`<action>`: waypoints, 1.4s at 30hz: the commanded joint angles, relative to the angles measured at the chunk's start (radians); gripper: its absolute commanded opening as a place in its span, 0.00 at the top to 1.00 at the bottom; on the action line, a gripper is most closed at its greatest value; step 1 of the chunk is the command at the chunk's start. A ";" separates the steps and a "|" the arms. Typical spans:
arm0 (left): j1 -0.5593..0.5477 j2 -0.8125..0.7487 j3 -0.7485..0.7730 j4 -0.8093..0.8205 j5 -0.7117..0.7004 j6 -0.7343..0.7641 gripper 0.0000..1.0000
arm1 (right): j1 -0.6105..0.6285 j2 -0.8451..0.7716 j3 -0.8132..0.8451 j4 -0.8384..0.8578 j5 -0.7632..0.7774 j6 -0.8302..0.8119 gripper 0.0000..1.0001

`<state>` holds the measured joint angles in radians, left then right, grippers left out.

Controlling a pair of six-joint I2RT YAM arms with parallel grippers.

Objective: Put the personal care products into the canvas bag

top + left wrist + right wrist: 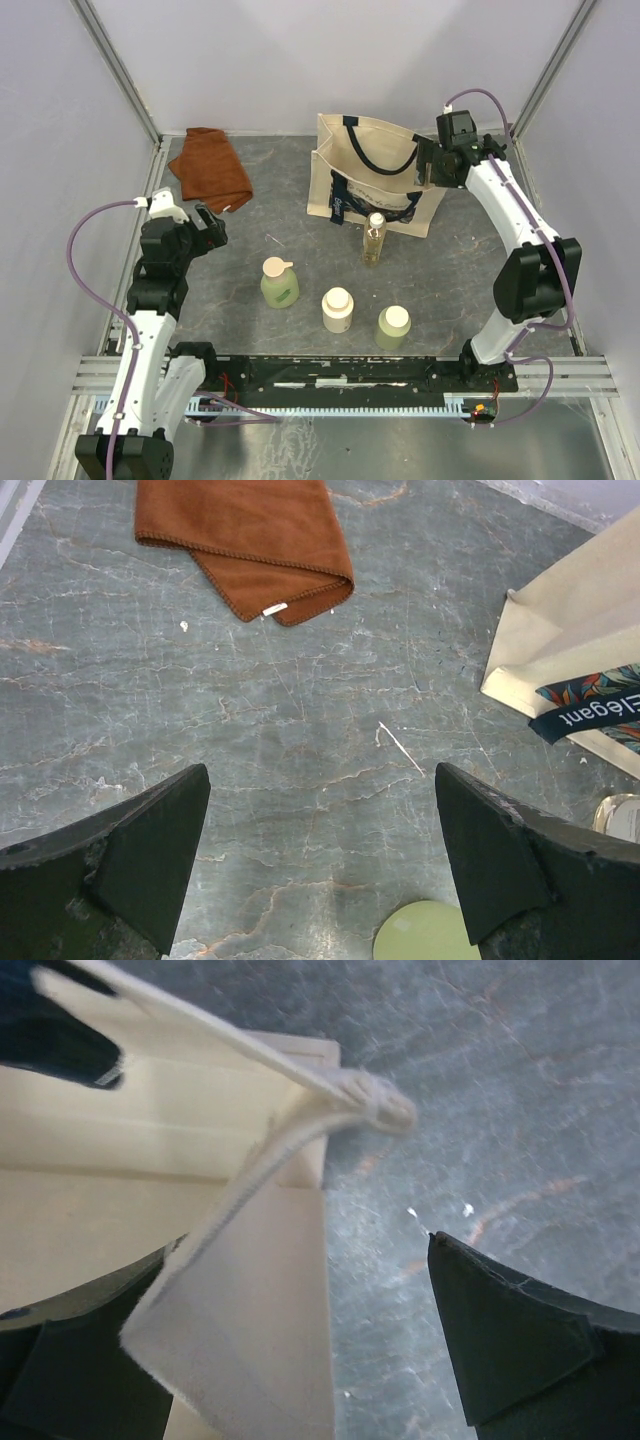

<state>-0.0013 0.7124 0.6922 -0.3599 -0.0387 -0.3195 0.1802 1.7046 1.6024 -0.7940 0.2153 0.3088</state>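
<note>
The cream canvas bag (368,172) with navy handles stands open at the back. In front of it stands the slim amber bottle (374,238). Nearer are the pale green spout-capped bottle (279,283), the cream-white bottle (337,310) and the pale green cream-capped bottle (393,327). My left gripper (212,232) is open and empty above the floor (320,780), left of the bottles. My right gripper (432,165) is open at the bag's right end. In the right wrist view (300,1250) its jaws straddle the bag's side wall (270,1300), one finger inside and one outside.
A rust-brown folded cloth (210,167) lies at the back left and also shows in the left wrist view (250,540). A pale green bottle part (425,935) shows at the bottom edge of that view, and the bag's corner (570,630) at its right. Grey walls enclose the table.
</note>
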 commanded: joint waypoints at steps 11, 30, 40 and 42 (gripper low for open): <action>0.001 0.007 -0.003 0.059 0.047 0.039 0.00 | -0.001 -0.198 -0.112 -0.259 0.323 -0.034 0.00; -0.008 0.073 0.069 0.011 0.248 0.068 0.01 | -0.001 -0.577 -0.385 -0.474 0.367 0.040 0.00; -0.107 0.146 0.101 0.055 0.216 0.041 0.01 | -0.001 -0.670 -0.290 -0.514 0.286 0.037 0.00; -0.146 0.170 0.107 0.058 0.176 0.041 0.00 | -0.002 -0.675 -0.243 -0.487 0.271 0.026 0.00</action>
<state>-0.0914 0.8497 0.7467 -0.3561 0.1810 -0.2935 0.1814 1.0641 1.2602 -1.3136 0.5232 0.3431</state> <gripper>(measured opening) 0.996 0.998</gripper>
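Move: The right hand, fingers open, already straddles the canvas bag's right side wall; the bag's middle is about 13 cm to its left, level in forward reach and some 8 cm lower. The clear bottle stands about 13 cm left and 14 cm back of this hand. From the left hand the green pump bottle lies roughly 12 cm right and 10 cm back, some 13 cm lower, and the bag about 34 cm right and 17 cm ahead. With its fingers kept wide open and the left one still hooked inside the canvas bag's right wall, the right hand drags that side of the bag back about 23 cm and some 9 cm right, its left side rolling down nearly 20 degrees as it turns slightly clockwise, and it rises a little near the end. The open left hand mostly waits, then slides about 6 cm right, towards the green pump bottle, turning some 15 degrees clockwise without touching anything. ##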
